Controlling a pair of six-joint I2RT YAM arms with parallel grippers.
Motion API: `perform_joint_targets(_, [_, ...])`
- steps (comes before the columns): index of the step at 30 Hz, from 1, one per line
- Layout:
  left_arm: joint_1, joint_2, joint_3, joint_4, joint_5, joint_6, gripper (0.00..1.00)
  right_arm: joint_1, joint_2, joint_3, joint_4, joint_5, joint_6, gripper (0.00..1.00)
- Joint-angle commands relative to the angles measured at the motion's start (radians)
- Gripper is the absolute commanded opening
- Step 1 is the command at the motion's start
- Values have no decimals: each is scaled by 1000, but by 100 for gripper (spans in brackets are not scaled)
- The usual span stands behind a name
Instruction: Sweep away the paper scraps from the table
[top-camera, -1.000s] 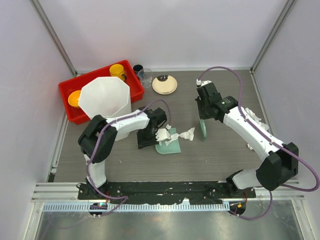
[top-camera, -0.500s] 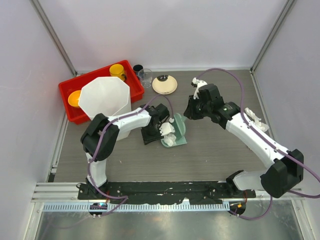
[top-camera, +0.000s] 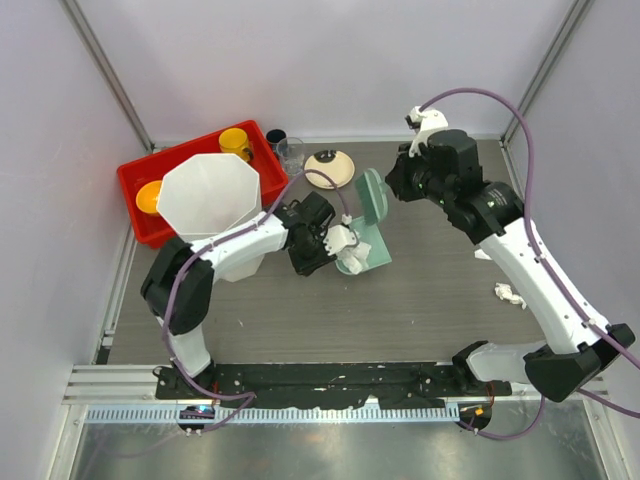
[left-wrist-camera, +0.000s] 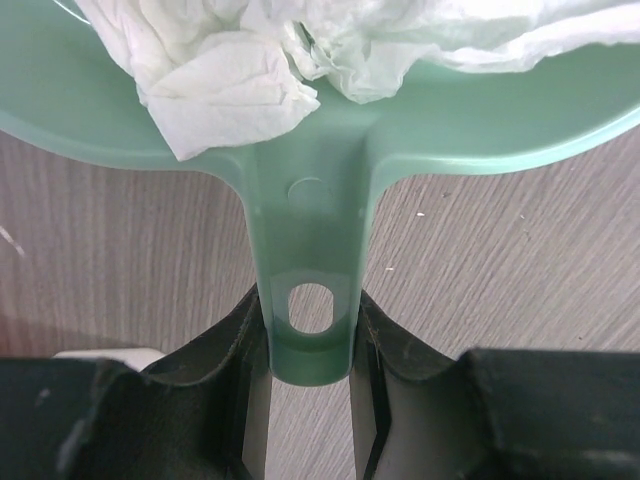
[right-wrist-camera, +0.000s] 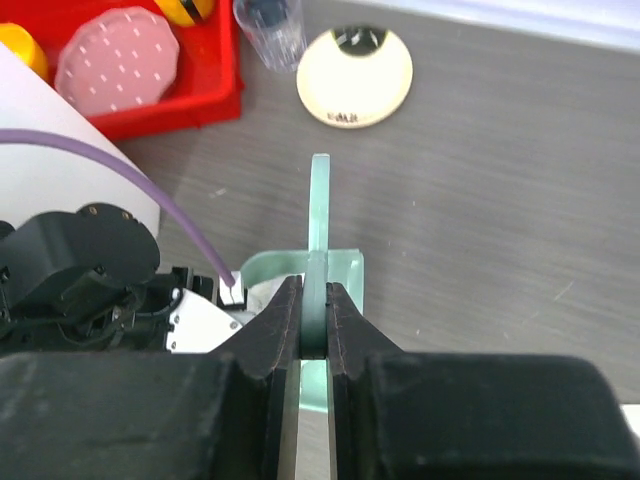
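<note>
My left gripper (top-camera: 327, 246) is shut on the handle of a green dustpan (top-camera: 362, 252). In the left wrist view that handle (left-wrist-camera: 310, 300) sits between the fingers (left-wrist-camera: 240, 340), and crumpled white paper scraps (left-wrist-camera: 230, 80) lie in the pan, held just above the table (left-wrist-camera: 520, 260). My right gripper (right-wrist-camera: 315, 318) is shut on a thin green hand sweeper (right-wrist-camera: 319, 215), held edge-on above the dustpan (right-wrist-camera: 340, 268). From above, the sweeper (top-camera: 374, 194) hangs by the right gripper (top-camera: 393, 186). More paper scraps (top-camera: 507, 294) lie on the table at the right.
A tall white octagonal bin (top-camera: 208, 195) stands left of the dustpan, in front of a red tray (top-camera: 135, 188) with yellow cups (top-camera: 235, 141). A cream plate (top-camera: 329, 168) and a clear cup (top-camera: 292, 153) sit at the back. Pale walls frame the table.
The left gripper has lifted the dustpan with the scraps and moved it right and back. The right arm has raised the sweeper off the table and swung it back over the pan.
</note>
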Motion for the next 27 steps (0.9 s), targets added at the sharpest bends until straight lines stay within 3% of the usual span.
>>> perform_joint_targets(1, [9, -80, 59, 19, 37, -33, 0, 3, -23, 112, -9, 40, -65, 1])
perform_joint_targets(5, [12, -108, 149, -73, 50, -39, 0, 3, -33, 203, -44, 145, -92, 1])
perform_joint_targets(10, [14, -129, 307, -176, -34, -124, 0, 3, -61, 436, -170, 303, -153, 1])
perform_joint_targets(13, [14, -148, 363, -251, -55, -142, 0, 5, -116, 492, -156, 432, -190, 1])
perform_joint_targets(17, [14, -151, 465, -328, -104, -156, 0, 3, -151, 460, -144, 498, -214, 1])
perform_joint_targets(27, [47, -191, 720, -491, -221, -170, 0, 3, -119, 241, -110, 340, -197, 1])
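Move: I hold the dustpan with paper scraps in it in my left hand; the white bin's middle is about 18 cm to the left, 4 cm ahead and 5 cm higher. The cream lid lies some 18 cm straight ahead, with the clear glass 6 cm left of it. From my right hand, holding the brush, a loose scrap lies about 22 cm right, 4 cm back and 31 cm below; the dustpan is 5 cm left, 3 cm back and 28 cm down. With my left hand I keep my pinch on the dustpan handle and lift the loaded pan about 22 cm, easing slightly forward to above the bin's rim and swinging the fingertips forward and counter-clockwise. My right hand, still gripping the brush, climbs some 20 cm away from the pan and swings right and back, tipping up and turning clockwise, then starts to sink, coming forward and left again. ##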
